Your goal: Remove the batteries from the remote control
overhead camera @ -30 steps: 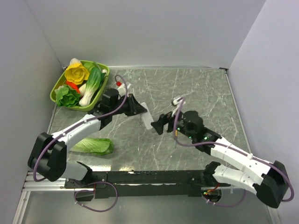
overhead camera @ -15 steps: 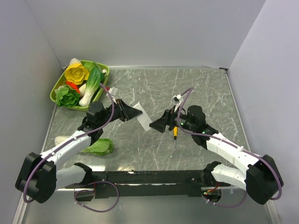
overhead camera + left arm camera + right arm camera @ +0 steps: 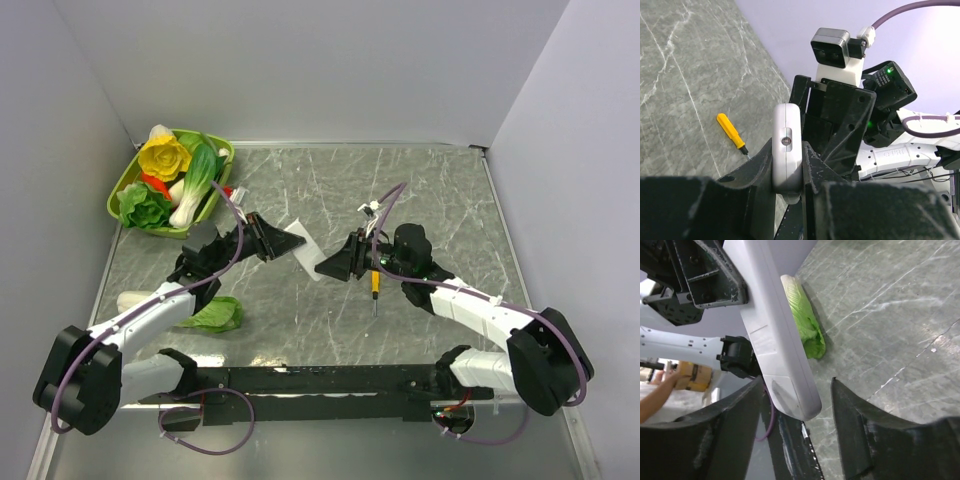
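Note:
My left gripper [image 3: 272, 240] is shut on one end of the white remote control [image 3: 302, 252] and holds it above the table, pointing toward the right arm. In the left wrist view the remote control [image 3: 787, 142] stands edge-on, pinched in the left gripper [image 3: 788, 150]. My right gripper [image 3: 332, 265] straddles the free end. In the right wrist view the remote control [image 3: 775, 335] lies against the left jaw of the right gripper [image 3: 797, 385], and a gap remains before the other jaw. The batteries are hidden.
A yellow-handled screwdriver [image 3: 375, 287] lies on the marble table just under the right wrist, also in the left wrist view as the screwdriver [image 3: 730, 131]. A leafy green vegetable [image 3: 212, 314] lies near the left arm. A green basket [image 3: 122, 186] of toy vegetables stands at the back left.
The right gripper has slid left around the remote's free end and its jaws have narrowed. The left arm drew back slightly with the remote still held.

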Robot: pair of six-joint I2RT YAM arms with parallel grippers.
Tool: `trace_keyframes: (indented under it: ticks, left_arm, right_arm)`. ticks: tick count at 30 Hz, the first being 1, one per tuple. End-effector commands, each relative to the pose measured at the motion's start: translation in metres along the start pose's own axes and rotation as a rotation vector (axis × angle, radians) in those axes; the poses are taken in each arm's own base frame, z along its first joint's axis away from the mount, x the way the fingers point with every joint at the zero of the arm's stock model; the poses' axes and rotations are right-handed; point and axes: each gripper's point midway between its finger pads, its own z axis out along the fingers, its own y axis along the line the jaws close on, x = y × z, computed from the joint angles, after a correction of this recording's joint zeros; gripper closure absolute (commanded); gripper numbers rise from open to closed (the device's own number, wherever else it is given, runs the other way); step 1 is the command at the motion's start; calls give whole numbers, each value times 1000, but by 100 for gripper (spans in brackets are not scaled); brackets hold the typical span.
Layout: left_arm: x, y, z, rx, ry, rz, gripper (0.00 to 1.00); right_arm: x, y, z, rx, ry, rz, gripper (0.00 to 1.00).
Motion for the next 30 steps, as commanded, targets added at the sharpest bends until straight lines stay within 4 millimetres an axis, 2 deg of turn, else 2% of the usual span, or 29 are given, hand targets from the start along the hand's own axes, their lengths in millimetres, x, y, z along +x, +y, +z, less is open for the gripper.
trace_keyframes:
  ticks: [1,2,5,8,11,24,30]
  left_arm:
    - [-13,-12,3,44,-45,31,99]
    - [-14,-12,2,43,-48,33,99]
    - [-16,-11,3,33,-57,32,99]
    - [-25,-8,0,14,-86,39,99]
    - [-31,-6,-2,8,-89,42,99]
    - [-39,6,-2,-26,-99,42,99]
    - [-44,9,-3,-28,-108,38,99]
  right_arm:
    - [-9,8,1,-44,-32,-26,44]
    - [-9,5,1,-33,-38,-26,51]
    - [-7,-1,0,-8,-43,-18,63]
    - [-2,-11,-1,23,-41,-5,63]
    - [3,-19,-2,46,-36,4,68]
    - [18,-30,-3,60,-9,47,66]
    - [23,-34,-3,66,0,60,59]
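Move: The remote control is in the left gripper. Its middle is about 2 cm below the left hand, 1 cm back and 1 cm right. From the right hand, whose open fingers already straddle its lower end, the middle lies some 3 cm ahead, 3 cm left and 3 cm up. The screwdriver lies on the table about 9 cm ahead of the right hand, 14 cm right and 20 cm down; the cabbage 3 cm ahead, 35 cm left and equally far down. Close the right gripper straight away, to roughly two thirds of its gap, and pinch the lower end of the remote control between the fingertips. Keep that pinch and let the right hand sink straight down about 1.5 cm. Keep the left grip shut on the remote and bring the left hand down by the same amount, easing about 1 cm to the left and tipping only slightly. ##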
